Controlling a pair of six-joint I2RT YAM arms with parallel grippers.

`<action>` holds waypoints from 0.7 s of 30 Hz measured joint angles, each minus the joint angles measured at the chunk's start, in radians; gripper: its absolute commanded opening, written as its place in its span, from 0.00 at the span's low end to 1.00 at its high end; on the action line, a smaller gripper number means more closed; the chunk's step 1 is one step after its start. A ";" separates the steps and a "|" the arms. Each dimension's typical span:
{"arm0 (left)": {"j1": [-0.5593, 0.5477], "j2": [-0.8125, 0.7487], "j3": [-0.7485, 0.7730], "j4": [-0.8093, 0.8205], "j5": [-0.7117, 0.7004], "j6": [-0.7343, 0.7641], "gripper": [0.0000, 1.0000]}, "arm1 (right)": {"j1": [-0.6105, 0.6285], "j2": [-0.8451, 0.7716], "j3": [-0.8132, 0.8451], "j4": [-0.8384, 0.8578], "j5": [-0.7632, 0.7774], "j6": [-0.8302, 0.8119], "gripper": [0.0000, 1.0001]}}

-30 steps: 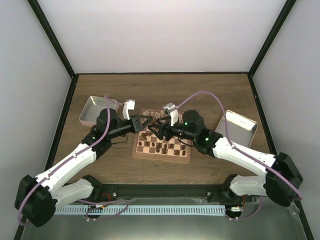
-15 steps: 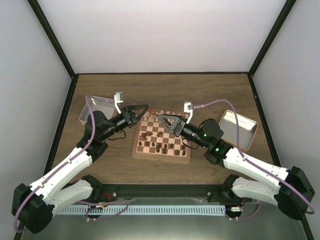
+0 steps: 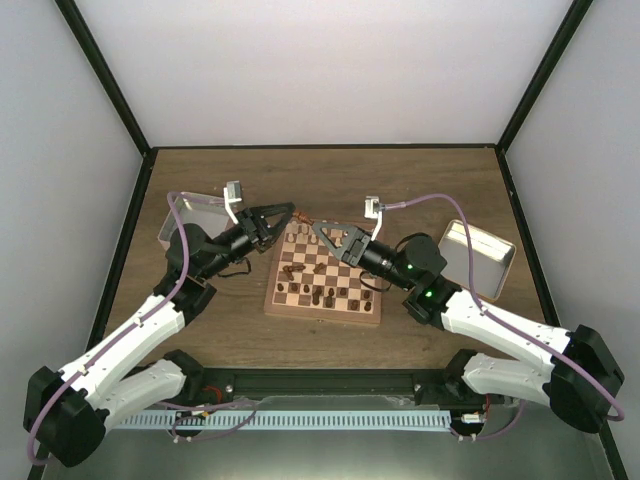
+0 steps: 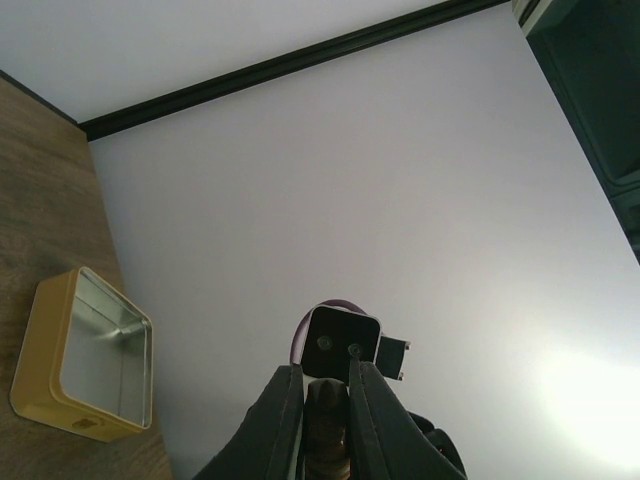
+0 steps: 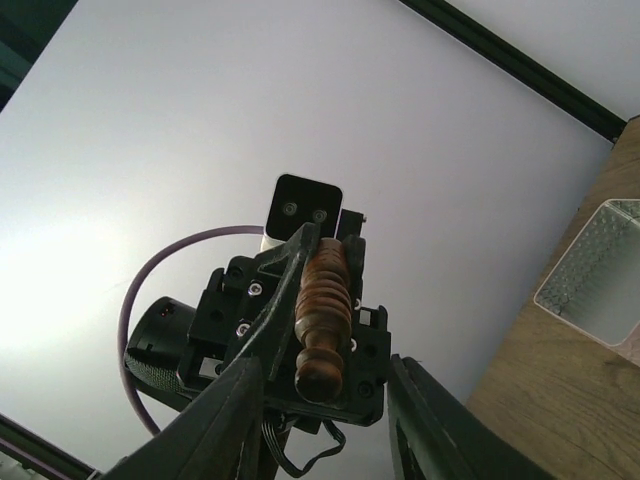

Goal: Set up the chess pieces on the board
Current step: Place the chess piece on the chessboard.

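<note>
My left gripper (image 4: 325, 372) is shut on a dark brown chess piece (image 4: 328, 408). From the top, that left gripper (image 3: 291, 213) hangs raised over the far left corner of the board (image 3: 372, 312), pointing right. My right gripper (image 3: 320, 230) faces it tip to tip. In the right wrist view the same dark brown piece (image 5: 323, 305) lies between my right gripper's (image 5: 322, 362) spread fingers (image 5: 238, 410), with a gap on each side, so it is open. Several dark and pale chess pieces (image 3: 318, 293) stand on the board.
One metal tray (image 3: 183, 212) lies left of the board and another metal tray (image 3: 482, 256) lies right of it. They also show as a tray (image 4: 85, 362) in the left wrist view and a tray (image 5: 596, 272) in the right wrist view. Grey walls enclose the table.
Both grippers still face each other over the board's far edge. The right jaws have narrowed around the piece that the left gripper holds.
</note>
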 measured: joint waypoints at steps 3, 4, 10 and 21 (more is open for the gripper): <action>0.000 0.001 0.000 0.004 0.000 -0.004 0.04 | 0.000 0.004 0.008 0.000 0.000 0.011 0.30; 0.000 0.002 0.000 0.006 0.000 -0.005 0.04 | 0.000 0.007 0.014 -0.006 0.001 0.014 0.29; 0.000 0.009 -0.006 0.008 -0.001 -0.005 0.04 | 0.000 0.014 0.043 -0.033 0.003 0.016 0.21; 0.000 0.021 -0.007 0.008 -0.007 -0.004 0.04 | 0.000 0.032 0.067 -0.086 -0.001 0.011 0.10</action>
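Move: The left hand still holds a dark chess piece high over the chessboard. The right fingertips it is offered to are about 4 cm to its right and 3 cm back, roughly 1 cm lower. From the right hand, the piece is about 2 cm ahead, 3 cm left and 1 cm up. The board's middle is some 34 cm below the right hand, 3 cm ahead and 2 cm right; the fallen brown pieces on it are 3 cm ahead and 5 cm left. Around the free end of the chess piece the right fingers close from a moderate gap to nearly shut, coming up to its sides, while that hand eases about 1 cm left and forward with hardly any tilt. The left fingers keep their pinch on the other end as their hand sinks about 1 cm and edges forward, bringing the piece down to the right fingertips. ##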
